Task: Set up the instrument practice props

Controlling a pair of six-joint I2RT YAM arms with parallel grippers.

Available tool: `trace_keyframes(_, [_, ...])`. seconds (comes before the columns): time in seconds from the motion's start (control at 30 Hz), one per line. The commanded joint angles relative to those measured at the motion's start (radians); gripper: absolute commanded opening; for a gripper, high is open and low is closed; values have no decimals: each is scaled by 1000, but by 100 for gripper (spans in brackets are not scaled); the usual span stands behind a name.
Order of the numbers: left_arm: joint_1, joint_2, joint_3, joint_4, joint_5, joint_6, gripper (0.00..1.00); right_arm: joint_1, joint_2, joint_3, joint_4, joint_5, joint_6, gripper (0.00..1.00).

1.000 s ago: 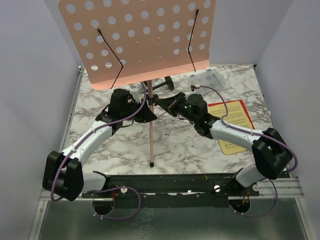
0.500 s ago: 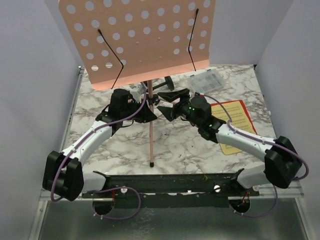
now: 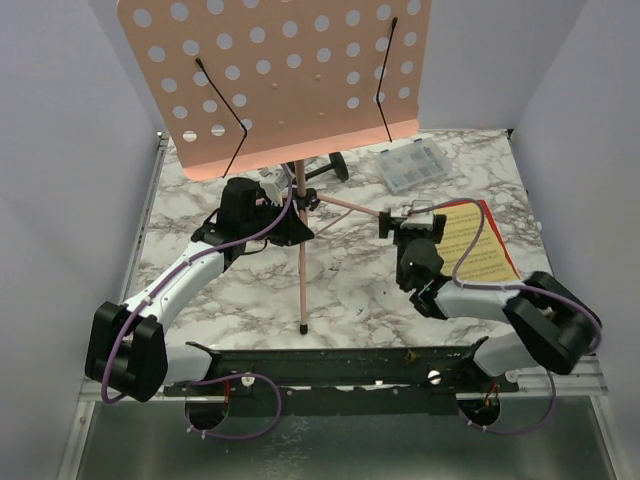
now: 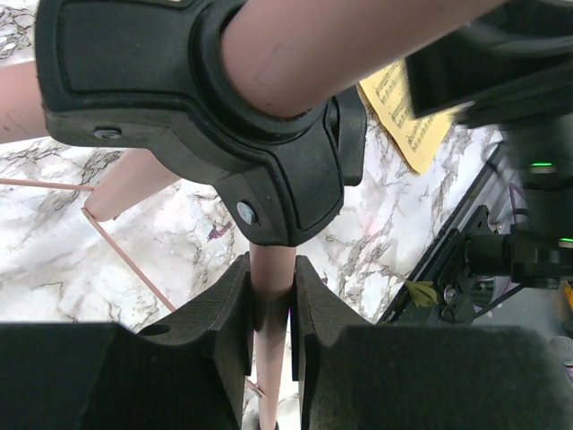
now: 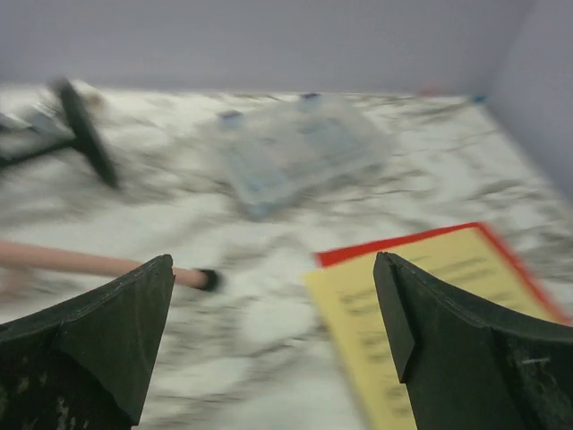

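The pink perforated music stand [image 3: 280, 80] stands at the back of the marble table, its thin legs spread from a black hub [image 4: 233, 134]. My left gripper [image 4: 271, 269] is shut on a pink tube of the stand just under that hub, also seen from above [image 3: 290, 215]. My right gripper [image 3: 410, 222] hangs open and empty between one leg's black-capped end [image 5: 208, 279] and the yellow sheet-music page [image 5: 439, 305], which lies on a red page [image 5: 403, 246]. The pages [image 3: 480, 250] lie flat at the right. The black microphone's round base [image 3: 340, 165] shows behind the stand.
A clear plastic compartment box [image 3: 412, 165] sits at the back right, blurred in the right wrist view [image 5: 295, 152]. Grey walls close in the table on three sides. A black rail [image 3: 350, 365] runs along the near edge, where the arms are mounted.
My right gripper has let go near the stand's hub, opened wide and drawn back to the right, beside the pages. The left gripper has kept its hold and place.
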Motion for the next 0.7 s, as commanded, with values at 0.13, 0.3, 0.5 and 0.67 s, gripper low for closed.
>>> trace_keyframes(0.13, [7, 31, -22, -96, -67, -2, 0, -235, 244, -85, 864, 390, -830, 100])
trace_keyframes(0.3, [7, 31, -21, -95, -66, -2, 0, -312, -60, 26, -472, 94, 139, 100])
trace_keyframes(0.5, [8, 24, -22, -96, -60, -5, 0, -937, -317, -121, -582, -854, 765, 100])
trace_keyframes(0.67, [9, 24, -23, -96, -57, -7, 0, -1049, -383, -86, -771, -789, 810, 100])
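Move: The yellow sheet music on its red folder lies about 17 cm to the right of my empty right hand, only 2 cm or so ahead, and some 20 cm below. The stand's hub is about 22 cm to my left, 1 cm back and 4 cm higher; its nearest leg tip is 13 cm ahead, 4 cm left, and the clear parts box 28 cm ahead, 6 cm right, both down on the table. From my left hand the sheet music is roughly 37 cm right, 8 cm ahead and 18 cm down. I sweep my right hand fast to the right, about 25 cm away from the stand and across above the sheet music to beyond its middle, dipping some 4 cm, rising again, then sinking once more. The fingers stay wide open while the wrist swings clockwise and, after rolling left side down, ends rolled about 30 degrees left side up. My left hand stays put and keeps its grip on the stand's tube. ##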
